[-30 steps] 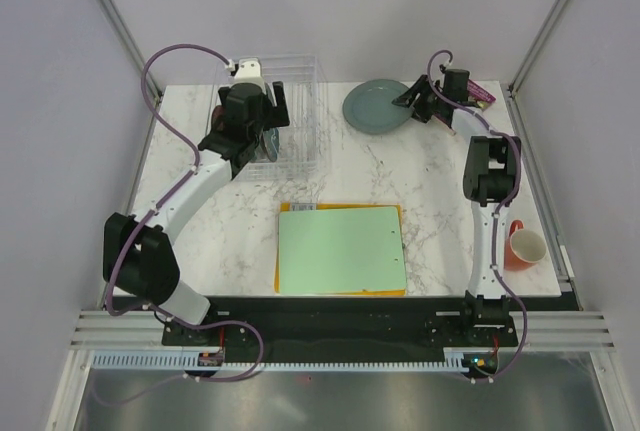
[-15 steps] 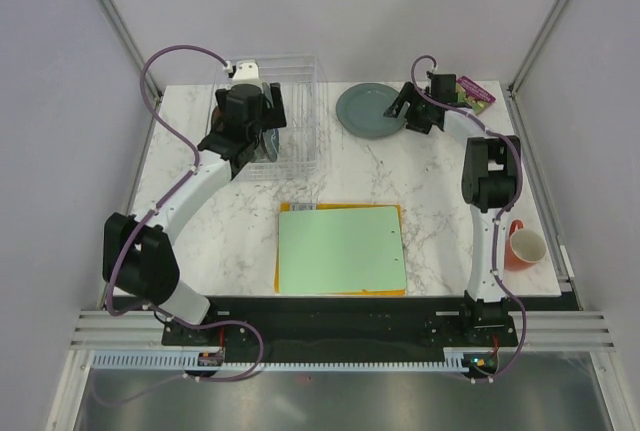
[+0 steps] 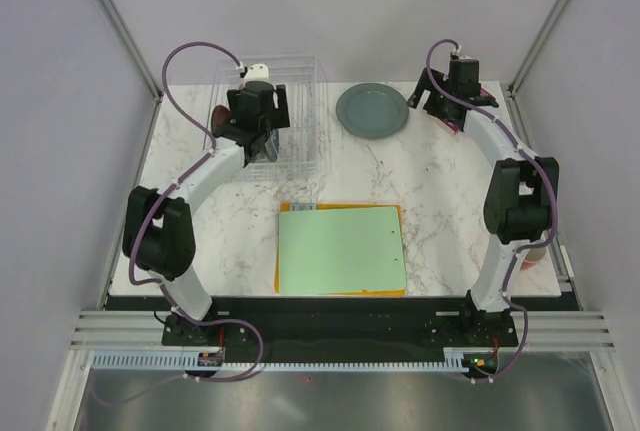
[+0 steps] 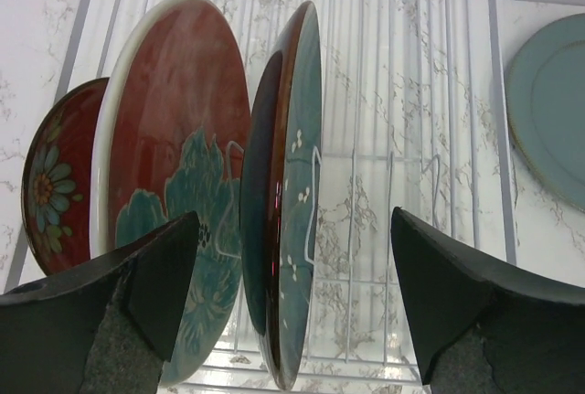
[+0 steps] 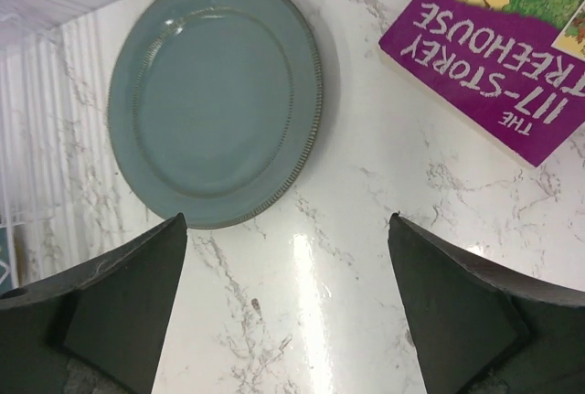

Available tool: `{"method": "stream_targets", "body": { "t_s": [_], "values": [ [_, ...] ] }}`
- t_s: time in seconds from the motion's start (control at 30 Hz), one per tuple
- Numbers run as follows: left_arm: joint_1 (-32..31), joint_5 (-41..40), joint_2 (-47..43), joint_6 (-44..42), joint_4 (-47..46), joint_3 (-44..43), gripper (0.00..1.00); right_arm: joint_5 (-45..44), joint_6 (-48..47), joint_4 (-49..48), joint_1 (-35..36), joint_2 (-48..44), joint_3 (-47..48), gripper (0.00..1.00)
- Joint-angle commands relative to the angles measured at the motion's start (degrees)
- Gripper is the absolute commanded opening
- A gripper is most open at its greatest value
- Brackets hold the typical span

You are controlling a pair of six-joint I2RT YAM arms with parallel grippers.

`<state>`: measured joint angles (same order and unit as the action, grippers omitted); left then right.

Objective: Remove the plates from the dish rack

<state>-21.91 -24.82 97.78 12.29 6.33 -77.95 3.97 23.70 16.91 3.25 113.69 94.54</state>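
Observation:
The clear dish rack (image 3: pixel 298 121) stands at the back left. In the left wrist view three plates stand upright in it: a small dark red one (image 4: pixel 53 188), a red one with teal pattern (image 4: pixel 174 156) and a dark teal one (image 4: pixel 294 175). My left gripper (image 3: pixel 262 143) is open above them, its jaws to either side of the dark teal plate's edge (image 4: pixel 292 229), not touching it. The large grey-green plate (image 3: pixel 373 110) lies flat on the table (image 5: pixel 215 101). My right gripper (image 3: pixel 443 103) is open and empty just right of it (image 5: pixel 287 229).
A purple book (image 3: pixel 478 94) lies at the back right corner (image 5: pixel 503 56). A green board (image 3: pixel 340 249) on an orange board (image 3: pixel 285 281) lies front centre. An orange-red mug (image 3: pixel 530 257) is partly hidden behind the right arm.
The grey-green plate slid a little left and the right gripper let it go and drew back to the right. The left gripper came down a little over the rack.

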Motion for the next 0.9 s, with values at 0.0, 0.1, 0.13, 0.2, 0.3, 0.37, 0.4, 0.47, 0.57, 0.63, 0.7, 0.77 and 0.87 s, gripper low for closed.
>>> {"method": "stream_targets", "body": {
  "t_s": [0.0,0.1,0.13,0.2,0.3,0.37,0.4,0.47,0.57,0.63,0.7,0.77,0.87],
  "values": [
    [-0.41,-6.55,3.03,-2.36,-1.14,-5.10,0.89,-0.63,-1.12,-1.26,0.53,-6.27,-3.66,0.98],
    [-0.76,-12.17,5.93,-2.80,-0.18,-7.47,0.67,-0.71,-1.38,-1.87,1.14,-9.62,-6.73,0.98],
    [-1.03,-14.97,6.37,-3.15,-0.52,-7.56,0.63,-0.98,-1.47,-2.05,1.24,-10.50,-7.52,0.98],
    [-1.38,-16.22,7.95,-4.73,-1.49,-7.91,0.50,-1.07,-1.47,-2.58,1.32,-12.87,-9.63,0.98],
    [-1.55,-16.84,9.27,-5.35,-1.67,-8.18,0.33,-1.24,-1.56,-3.02,1.41,-15.42,-11.74,0.98],
    [-1.64,-16.67,9.89,-5.61,-1.58,-8.35,0.23,-1.33,-1.55,-3.11,1.33,-16.65,-12.71,0.98],
    [-1.64,-16.75,10.32,-5.61,-1.58,-8.44,0.12,-1.42,-1.56,-3.11,1.41,-16.92,-12.89,0.98],
    [-1.99,-18.15,10.59,-5.88,-1.58,-8.79,0.02,-1.24,-1.82,-3.11,1.32,-17.53,-13.59,0.98],
    [-3.40,-21.66,11.65,-8.15,-1.58,-10.90,0.02,-0.98,-1.91,-3.19,1.41,-18.06,-14.73,0.98],
    [-4.97,-26.56,12.61,-10.17,-2.98,-12.82,0.02,-0.98,-1.82,-3.20,1.41,-18.15,-15.44,0.98],
    [-5.86,-29.14,12.96,-14.56,-5.35,-13.71,0.02,-0.98,-1.91,-3.28,1.67,-18.59,-15.88,0.98],
    [-7.09,-32.12,13.66,-18.86,-7.63,-15.91,0.02,-1.24,-2.17,-3.20,1.94,-19.12,-16.49,0.98],
    [-8.15,-34.42,13.41,-22.92,-9.40,-18.54,0.02,-1.51,-2.52,-3.28,2.29,-20.08,-17.55,0.98]
  ]
}}
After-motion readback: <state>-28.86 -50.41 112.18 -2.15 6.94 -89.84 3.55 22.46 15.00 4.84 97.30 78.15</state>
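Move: Just ahead of the left hand's open fingers, the brown-rimmed green plate stands on edge in the dish rack: middle about 8 cm forward, 2 cm left and 5 cm lower. The red plate stands some 6 cm left of it and the brown bowl about 12 cm left of it. The unloaded plate lies flat some 12 cm ahead and 32 cm right of the left hand. From the right hand, the green plate is about 47 cm left and 2 cm ahead. Easing forward and left some 3 cm while dipping about 2, the left hand brings its fingers around the near rim of the green plate and pinches it from both sides; then, still gripping, it swings back right about 2.5 cm and rises slightly, rolling some 25 degrees left side up. The right hand, open and empty, draws back about 7 cm and a little up, away from the unloaded plate. ##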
